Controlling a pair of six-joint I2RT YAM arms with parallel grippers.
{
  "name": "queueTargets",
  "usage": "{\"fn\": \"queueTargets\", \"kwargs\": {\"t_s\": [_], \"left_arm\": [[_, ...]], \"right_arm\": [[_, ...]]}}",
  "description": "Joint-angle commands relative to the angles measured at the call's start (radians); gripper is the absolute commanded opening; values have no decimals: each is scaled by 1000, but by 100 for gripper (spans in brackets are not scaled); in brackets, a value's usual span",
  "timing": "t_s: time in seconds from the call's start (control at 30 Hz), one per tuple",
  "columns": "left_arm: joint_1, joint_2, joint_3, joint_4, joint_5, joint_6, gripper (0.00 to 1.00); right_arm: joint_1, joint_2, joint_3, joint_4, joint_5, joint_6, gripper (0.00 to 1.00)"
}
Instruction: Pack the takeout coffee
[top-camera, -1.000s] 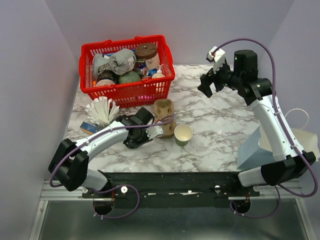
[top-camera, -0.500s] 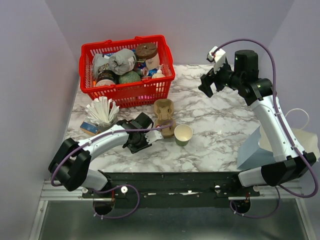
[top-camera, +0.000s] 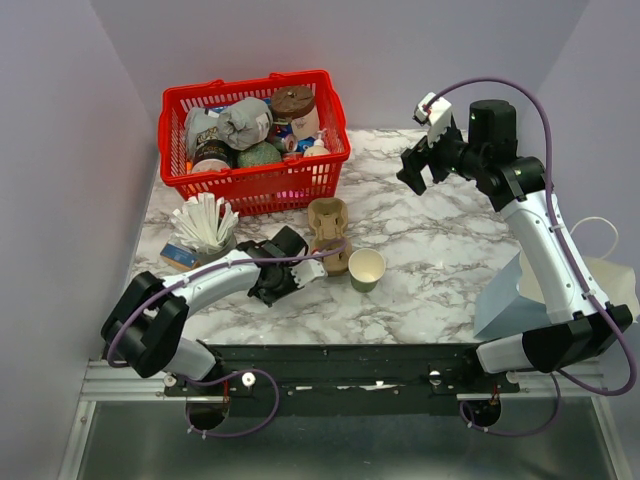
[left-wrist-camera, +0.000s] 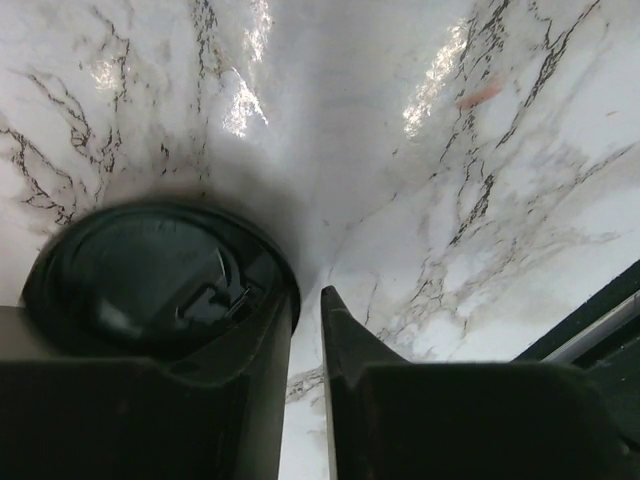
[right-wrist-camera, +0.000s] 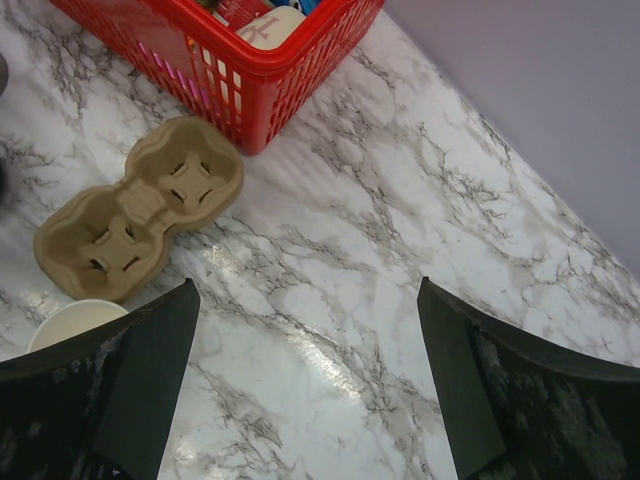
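Note:
The takeout coffee's green paper cup stands open-topped on the marble, right of the brown carrier; its cream rim shows in the right wrist view. Its black lid lies flat on the table. My left gripper is low over the lid. In the left wrist view this gripper keeps a narrow gap with only marble in it; the left finger overlaps the lid's edge. My right gripper hangs high at the back right, and its wrist view shows it wide open and holding nothing.
A red basket full of goods stands at the back left. A cup of white stirrers is at the left, close to my left arm. A pale blue bag stands at the right edge.
My left arm has shifted slightly, with its gripper staying low beside the carrier. The right arm, the cup and the carrier have not moved.

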Motion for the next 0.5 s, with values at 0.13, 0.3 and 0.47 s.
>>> {"fn": "queueTargets", "kwargs": {"t_s": [0.13, 0.3, 0.47], "left_arm": [[-6, -9, 24, -25, 18, -32, 8], [-6, -63, 101, -110, 97, -47, 0], [8, -92, 277, -153, 163, -1, 0]], "right_arm": [[6, -19, 2, -26, 11, -4, 99], [6, -15, 19, -52, 2, 0, 99], [6, 4, 41, -69, -18, 20, 99]]}}
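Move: The black lid's middle lies about 3 cm ahead and 2 cm left of the left hand, at nearly the same height, its near-right rim by the fingertips. The straw tin stands some 9 cm ahead and 11 cm left, the cup tray about 15 cm ahead and 15 cm right, the paper cup roughly 5 cm ahead and 23 cm right. From the right hand, the lid is about 37 cm left, 15 cm back and 31 cm down. The left hand shuts its fingers at the lid's near-right rim, then rises about 5 cm, drifting slightly right. ##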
